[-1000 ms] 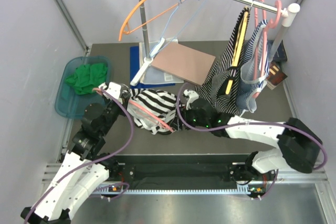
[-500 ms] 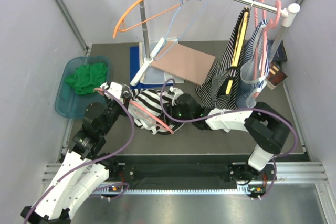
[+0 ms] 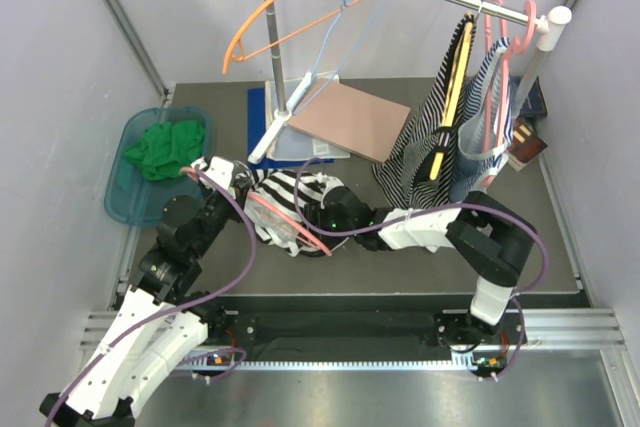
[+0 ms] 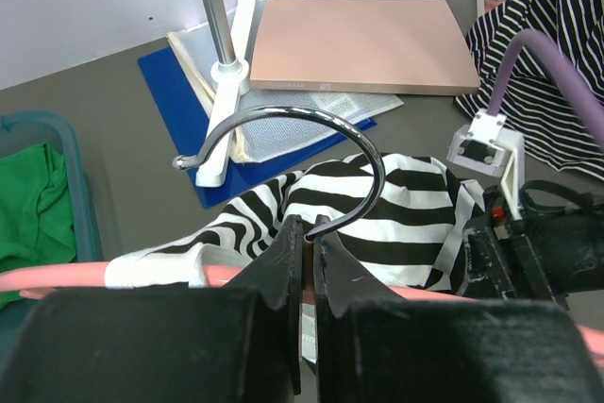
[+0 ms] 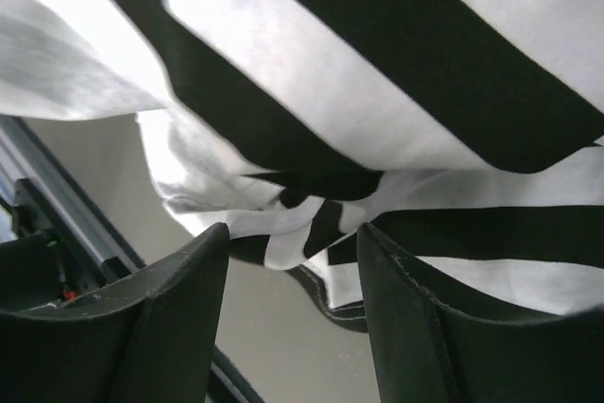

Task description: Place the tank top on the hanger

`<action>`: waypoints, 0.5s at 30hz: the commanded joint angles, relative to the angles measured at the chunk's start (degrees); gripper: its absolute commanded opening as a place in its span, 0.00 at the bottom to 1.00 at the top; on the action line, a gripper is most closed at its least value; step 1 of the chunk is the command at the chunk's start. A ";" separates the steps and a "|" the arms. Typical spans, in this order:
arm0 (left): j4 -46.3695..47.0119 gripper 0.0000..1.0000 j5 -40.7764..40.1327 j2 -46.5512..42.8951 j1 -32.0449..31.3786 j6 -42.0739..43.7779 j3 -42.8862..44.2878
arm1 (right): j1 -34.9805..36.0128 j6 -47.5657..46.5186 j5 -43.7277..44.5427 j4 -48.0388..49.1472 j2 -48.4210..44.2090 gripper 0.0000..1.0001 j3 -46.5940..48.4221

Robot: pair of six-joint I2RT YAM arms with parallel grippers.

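Note:
The tank top (image 3: 292, 197), with wide black-and-white stripes, lies crumpled on the table between the arms. The salmon-pink hanger (image 3: 290, 224) lies across it. My left gripper (image 3: 250, 193) is shut on the hanger's neck (image 4: 305, 250) just below its chrome hook (image 4: 326, 125), with a pink arm (image 4: 57, 280) running off to the left. My right gripper (image 3: 318, 211) is open at the tank top's right edge. In the right wrist view the right gripper (image 5: 293, 261) has its jaws wide apart, and a fold of the tank top (image 5: 330, 73) hangs just above them.
A teal bin (image 3: 118, 197) with a green cloth (image 3: 163, 145) stands at the left. A clothes rack pole (image 3: 268, 37) carries an orange hanger (image 3: 290, 2) and a light-blue wire hanger (image 3: 345, 37). A dark striped garment with yellow trim (image 3: 440, 137) hangs at the right. A brown board (image 3: 350, 119) lies behind.
My right arm has moved a little further left and down, its open gripper still at the tank top's right edge. The left gripper still holds the hanger in place.

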 commanded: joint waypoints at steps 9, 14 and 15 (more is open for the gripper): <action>4.40 0.00 -1.05 -1.19 -0.10 0.48 0.04 | 0.84 -0.40 1.61 0.45 1.66 0.00 3.56; 4.84 0.00 -4.22 -1.89 -0.02 1.01 -0.14 | 0.84 -1.81 3.99 -3.50 -4.94 0.00 -1.53; 5.01 0.00 -4.57 -2.07 -0.02 1.10 -0.05 | 0.84 -2.07 4.07 -4.20 -7.21 0.00 -2.32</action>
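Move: The fold of the tank top I am about to grip lies only about 2 cm below my open right fingers and 1 cm to their left, roughly level fore and aft. The pink hanger's free end is some 7 cm back and 5 cm to the right of my right hand, somewhat higher. The pink-brown board lies about 20 cm ahead and 8 cm to the right. From my left hand, the fold is about 6 cm back, 11 cm right and 20 cm down. With my right hand I dip about 2 cm straight down into the striped fold, shut the fingers from over half open and pinch the cloth between the tips. Then I begin to ease up and to the right by about 1 cm. My left hand stays where it is, still gripping the pink hanger just below its hook, above the cloth. ##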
